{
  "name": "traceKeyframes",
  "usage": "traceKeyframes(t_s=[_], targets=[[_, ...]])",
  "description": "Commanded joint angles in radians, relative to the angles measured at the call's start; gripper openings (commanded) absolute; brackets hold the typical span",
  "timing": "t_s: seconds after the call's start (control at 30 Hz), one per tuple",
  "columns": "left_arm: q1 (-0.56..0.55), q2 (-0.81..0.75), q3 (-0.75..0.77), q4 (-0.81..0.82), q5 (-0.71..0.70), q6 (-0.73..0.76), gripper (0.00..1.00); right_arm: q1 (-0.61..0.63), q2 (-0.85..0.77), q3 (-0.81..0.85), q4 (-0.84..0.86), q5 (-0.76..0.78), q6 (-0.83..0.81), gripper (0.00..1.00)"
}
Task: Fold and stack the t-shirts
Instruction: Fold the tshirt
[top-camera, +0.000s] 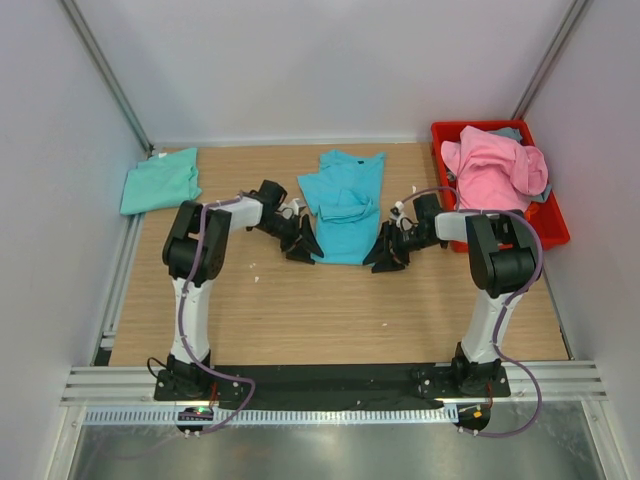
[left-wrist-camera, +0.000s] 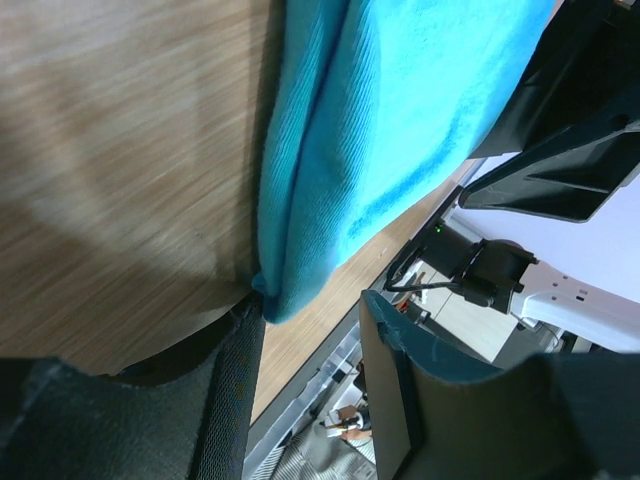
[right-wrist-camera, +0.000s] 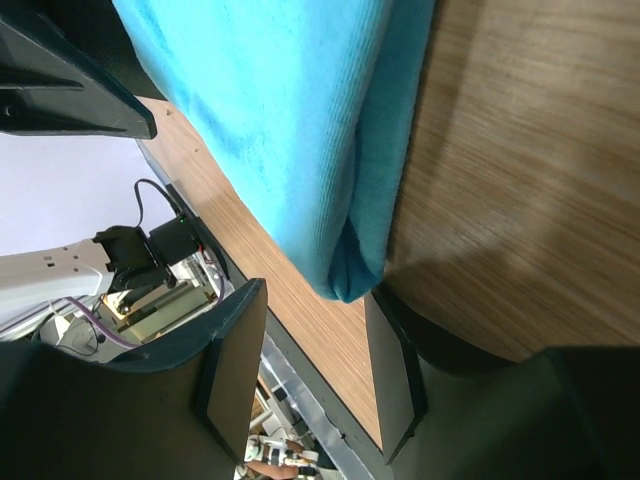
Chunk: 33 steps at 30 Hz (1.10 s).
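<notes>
A turquoise-blue t-shirt (top-camera: 345, 205) lies partly folded lengthwise in the middle of the table. My left gripper (top-camera: 304, 245) sits low at its near left corner, and my right gripper (top-camera: 385, 257) at its near right corner. In the left wrist view the left gripper (left-wrist-camera: 310, 300) is open, and the shirt's corner (left-wrist-camera: 285, 285) touches one fingertip (left-wrist-camera: 245, 330). The right gripper (right-wrist-camera: 315, 292) is also open in the right wrist view, with the shirt's corner (right-wrist-camera: 350, 280) just beyond its tips. A mint-green t-shirt (top-camera: 160, 180) lies folded at the far left. A pink t-shirt (top-camera: 495, 170) lies heaped over a grey-blue one (top-camera: 512, 132).
A red plastic bin (top-camera: 555, 225) holding the pink and grey-blue shirts stands at the far right of the wooden table (top-camera: 330, 310). White walls close in the left, back and right sides. A metal rail (top-camera: 330, 382) runs along the near edge by the arm bases.
</notes>
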Motion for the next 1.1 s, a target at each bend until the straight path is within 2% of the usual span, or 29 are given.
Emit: traceKeyframes(t_s=[0.0, 0.17, 0.27, 0.3, 0.33, 0.4, 0.47, 0.73, 0.77, 1.07], targets=[[0.001, 0.086, 0.005, 0.018, -0.200, 0.066, 0.46, -0.012, 0.050, 0.002, 0.082, 0.194, -0.022, 0.51], [0.001, 0.080, 0.010, 0.012, -0.213, 0.070, 0.46, -0.032, 0.071, 0.011, 0.088, 0.214, -0.025, 0.50], [0.003, 0.071, 0.007, 0.008, -0.229, 0.079, 0.44, -0.039, 0.082, 0.005, 0.096, 0.221, -0.028, 0.47], [0.003, 0.069, 0.007, 0.008, -0.229, 0.083, 0.42, -0.040, 0.084, 0.005, 0.097, 0.218, -0.029, 0.42], [0.003, 0.066, 0.005, 0.009, -0.229, 0.084, 0.37, -0.040, 0.088, 0.005, 0.099, 0.214, -0.028, 0.40], [0.003, 0.066, 0.005, 0.009, -0.231, 0.087, 0.34, -0.042, 0.088, 0.006, 0.099, 0.208, -0.029, 0.34], [0.003, 0.063, 0.007, 0.012, -0.231, 0.092, 0.24, -0.042, 0.082, 0.006, 0.096, 0.204, -0.034, 0.29], [0.000, 0.042, 0.002, 0.031, -0.219, 0.106, 0.00, -0.051, 0.064, 0.005, 0.102, 0.185, -0.037, 0.06], [0.000, 0.037, 0.002, 0.031, -0.217, 0.109, 0.00, -0.054, 0.059, 0.005, 0.103, 0.178, -0.037, 0.02], [-0.007, -0.084, -0.015, 0.035, -0.223, 0.159, 0.00, -0.057, -0.077, -0.003, 0.080, 0.186, -0.051, 0.02]])
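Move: The light-blue t-shirt lies in a long strip ahead of and between the hands. Its near-left corner is about 1 cm ahead of the left hand point and 1 cm below; its near-right corner is some 2 cm ahead, 1 cm right and 1 cm below the right. The strip's middle is roughly 11 cm ahead and 6 cm right of the left hand, while the red bin's middle lies about 17 cm ahead and 28 cm right of the right hand. With the corners already between their half-open fingers, both hands sink about 1 cm and shut, each pinching its own corner of the near hem of the light-blue t-shirt just above the table, the left creeping only about 1 cm forward. The right edges some 2.5 cm forward and 2 cm to the right, away from the left hand, as it shuts and just after, and at the very end both, keeping their pinch, start to ease up by a few millimetres. ##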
